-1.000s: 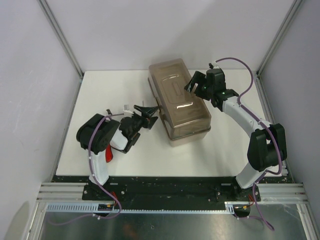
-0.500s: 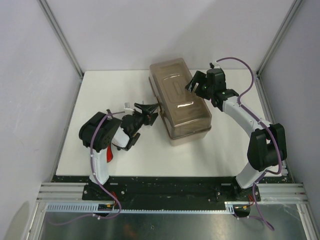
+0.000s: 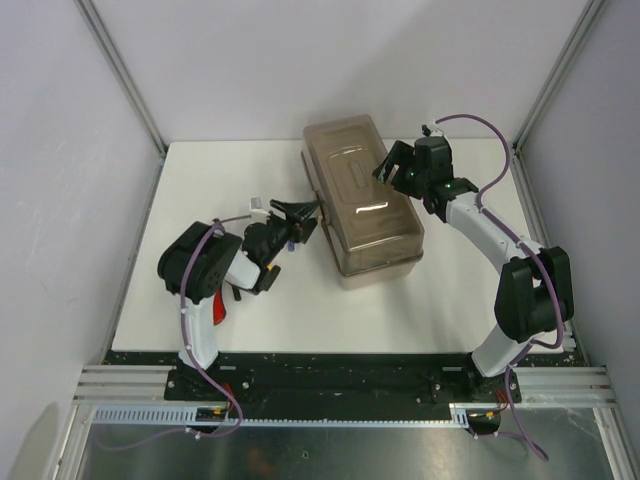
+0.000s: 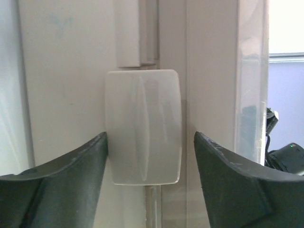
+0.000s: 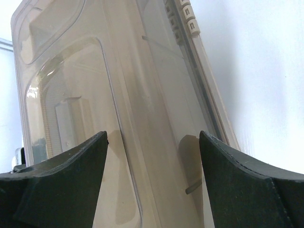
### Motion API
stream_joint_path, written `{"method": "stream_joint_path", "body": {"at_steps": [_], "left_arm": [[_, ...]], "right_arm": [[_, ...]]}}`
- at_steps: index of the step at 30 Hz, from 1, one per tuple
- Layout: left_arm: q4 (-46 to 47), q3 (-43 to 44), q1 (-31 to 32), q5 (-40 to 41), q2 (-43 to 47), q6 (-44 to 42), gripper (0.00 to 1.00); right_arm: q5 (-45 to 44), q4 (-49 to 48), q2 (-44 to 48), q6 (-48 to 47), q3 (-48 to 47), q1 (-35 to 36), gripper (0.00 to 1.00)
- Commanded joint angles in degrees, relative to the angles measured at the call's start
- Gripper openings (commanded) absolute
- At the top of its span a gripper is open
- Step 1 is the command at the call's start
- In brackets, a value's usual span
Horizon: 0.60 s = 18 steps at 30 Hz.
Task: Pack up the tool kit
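Note:
The tool kit's beige toolbox (image 3: 362,195) lies slantwise mid-table, its translucent brownish lid (image 5: 118,95) down. My left gripper (image 3: 297,213) is open at the box's left long side. In the left wrist view a whitish latch (image 4: 144,126) on the beige wall sits between the jaws of this gripper (image 4: 150,137). The left finger (image 4: 71,175) touches the latch's edge, and the right finger (image 4: 228,175) stands a little off it. My right gripper (image 3: 392,165) is open over the lid's right edge, fingers spread above the lid, gripper (image 5: 153,142) holding nothing.
A red object (image 3: 218,310) shows partly under the left arm near the table's front left. The white table (image 3: 200,190) is bordered by grey walls and slanted frame posts. The right arm reaches in from the right front.
My left gripper has shifted slightly at the box's side, and its jaws have narrowed a little round the latch. The box has shifted slightly to the right. The right gripper has barely moved.

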State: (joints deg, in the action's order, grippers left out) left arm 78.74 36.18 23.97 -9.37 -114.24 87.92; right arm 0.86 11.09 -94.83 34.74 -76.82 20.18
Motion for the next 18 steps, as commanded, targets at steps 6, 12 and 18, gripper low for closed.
{"method": "stream_joint_path", "body": {"at_steps": [6, 12, 18], "left_arm": [[17.5, 4.36, 5.08, -14.45, -1.47, -4.12, 0.41], [17.5, 3.63, 4.64, -14.91, -0.57, -6.57, 0.28], [17.26, 2.43, 3.9, -14.86, 1.5, -8.62, 0.24]], "right_arm": [[14.52, 7.35, -3.25, 2.62, 1.57, 4.8, 0.78], [14.47, 7.51, -3.36, 2.61, 1.58, 4.78, 0.78], [14.28, 7.61, -3.39, 2.61, 1.56, 4.85, 0.78]]}}
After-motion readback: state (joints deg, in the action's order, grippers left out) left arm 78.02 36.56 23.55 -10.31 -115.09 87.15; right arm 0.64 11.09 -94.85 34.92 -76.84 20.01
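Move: The tool box's latch is right between the left fingertips, about 1 cm ahead and 1 cm to the right, at their height. The box's middle is some 10 cm right and 3 cm ahead of the left hand, roughly level. The blue screwdriver lies some 7 cm left and 4 cm back of the left hand, about 10 cm below. From the right hand, the latch is roughly 15 cm left, 9 cm back and 8 cm below. Close the left gripper on the latch by about a quarter of its full opening until both pads pinch its side edges, sinking about 1 cm at the very start and then holding the hand there, still pointing ahead and to the right. Keep the right gripper still, half-open fingers straddling the lid's right-hand edge. ##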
